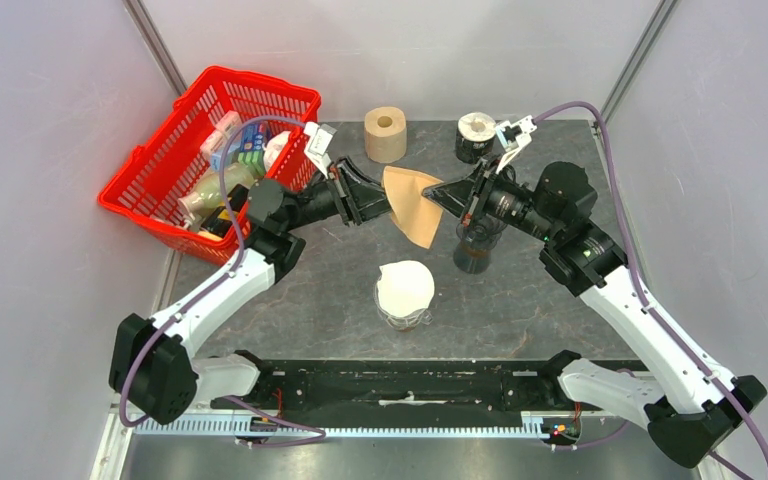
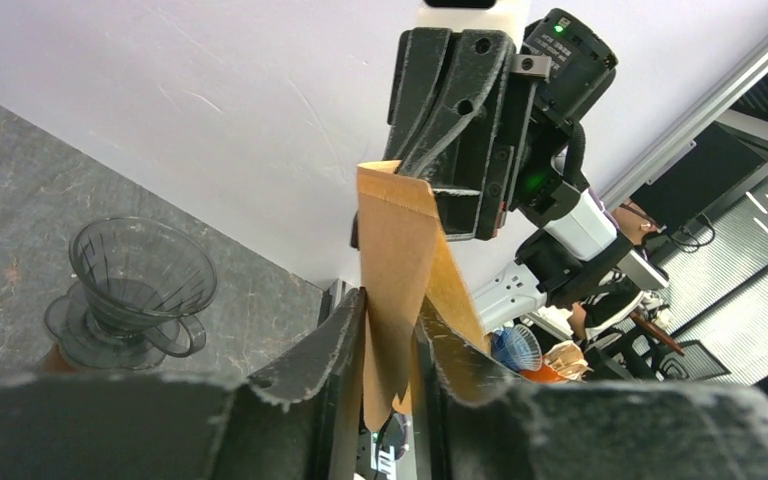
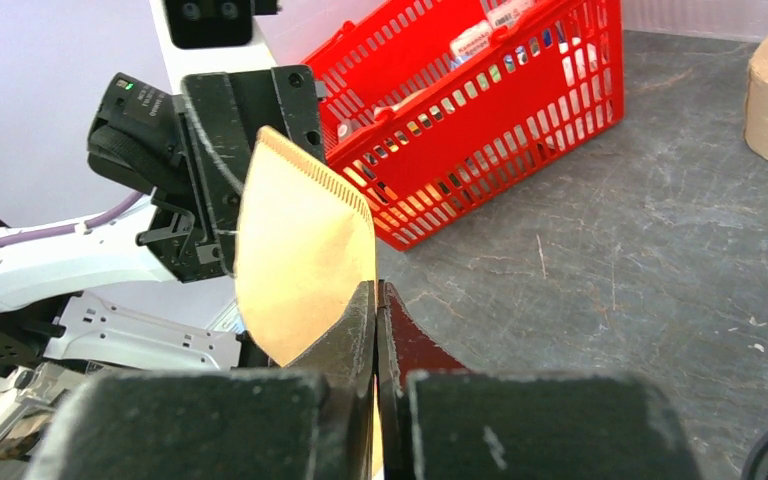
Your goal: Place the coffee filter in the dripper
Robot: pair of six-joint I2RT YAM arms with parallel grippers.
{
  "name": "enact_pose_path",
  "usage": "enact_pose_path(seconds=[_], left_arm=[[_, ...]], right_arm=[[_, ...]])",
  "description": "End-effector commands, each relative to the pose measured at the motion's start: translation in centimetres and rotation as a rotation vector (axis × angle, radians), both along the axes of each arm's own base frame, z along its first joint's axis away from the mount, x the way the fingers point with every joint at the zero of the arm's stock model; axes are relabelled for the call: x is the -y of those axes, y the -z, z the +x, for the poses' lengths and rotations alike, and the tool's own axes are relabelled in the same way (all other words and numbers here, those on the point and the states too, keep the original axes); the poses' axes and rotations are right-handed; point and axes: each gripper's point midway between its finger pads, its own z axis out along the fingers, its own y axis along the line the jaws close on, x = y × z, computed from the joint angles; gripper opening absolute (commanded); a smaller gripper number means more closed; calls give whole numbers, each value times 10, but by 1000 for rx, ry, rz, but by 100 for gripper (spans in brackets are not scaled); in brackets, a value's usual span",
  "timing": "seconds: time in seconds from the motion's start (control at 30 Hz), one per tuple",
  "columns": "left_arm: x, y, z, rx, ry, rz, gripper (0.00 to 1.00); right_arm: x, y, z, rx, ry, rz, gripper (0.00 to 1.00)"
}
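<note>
The brown coffee filter (image 1: 415,205) hangs in the air over the middle of the table, between my two grippers. My right gripper (image 1: 440,192) is shut on its right corner, and its jaws (image 3: 377,290) press flat on the paper edge (image 3: 305,250). My left gripper (image 1: 384,203) is at the filter's left edge. Its fingers (image 2: 391,300) stand a narrow gap apart, with one wall of the filter (image 2: 395,250) loosely between them. The smoky clear dripper (image 2: 140,270) (image 1: 475,250) stands on the table below, partly under the right arm.
A red basket (image 1: 210,150) full of groceries stands at the back left. A brown paper roll (image 1: 385,133) and a dark can (image 1: 477,137) stand at the back. A glass cup with white filters (image 1: 405,290) stands near the front middle.
</note>
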Motion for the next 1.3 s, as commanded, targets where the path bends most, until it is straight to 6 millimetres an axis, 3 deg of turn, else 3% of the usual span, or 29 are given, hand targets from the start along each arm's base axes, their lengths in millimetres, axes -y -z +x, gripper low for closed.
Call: enact_pose_path(seconds=[0.0,0.2,0.27,0.33,0.43,0.53,0.63,0.7,0.87,0.97,1.1,1.27], left_arm=[[-1,-1,3,-3,-47,17,25],[-3,-1,5,-7,-87,26,2],[-5,-3,6,-11,-105,18,2],[-8,0,13,-31,-159,36,2],[-17,9,28,-88,-282,86,2],[-37,29,62,-235,-525,204,2],[-68,58,92,-429,-786,366,2],[-83,72,104,-528,-898,454,2],[-87,92,118,-659,-976,547,2],[-90,102,123,-719,-1021,584,2],[-82,108,125,-758,-1000,601,2],[-75,109,125,-777,-977,597,2]], right_arm=[[-2,-23,-12,61,-48,70,0],[-3,-23,-16,57,-67,71,0],[-1,-17,-11,40,-39,52,11],[5,-9,-2,20,20,13,37],[21,6,14,-10,146,-54,63],[40,20,31,-20,283,-135,97],[49,33,46,-6,349,-224,97],[43,39,54,19,325,-273,97],[17,31,67,150,260,-317,97],[-6,24,66,250,197,-332,97],[-36,32,65,356,141,-433,97],[-55,50,71,380,113,-513,97]])
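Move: The brown coffee filter hangs between the hands. Its middle is about 4 cm right of the left gripper and 2 cm below it, level fore and aft; its edge already stands between those open fingers. From the right gripper, which grips it, the middle is some 3 cm left, 2 cm back and 3 cm down. The dark dripper stands roughly 10 cm ahead of the right gripper, 10 cm right and 22 cm below. The white-filter dripper is about 3 cm back, 4 cm left and 24 cm below. Close the left fingers on the brown filter's edge, then open the right ones wide to hand it over. Swing the left gripper forward about 12 cm, down as much and somewhat left, turning counter-clockwise until it points forward and down. Draw the right gripper forward, right and down, then bring it back left, still open and rolling some 30 degrees, to face the filter's free part. ##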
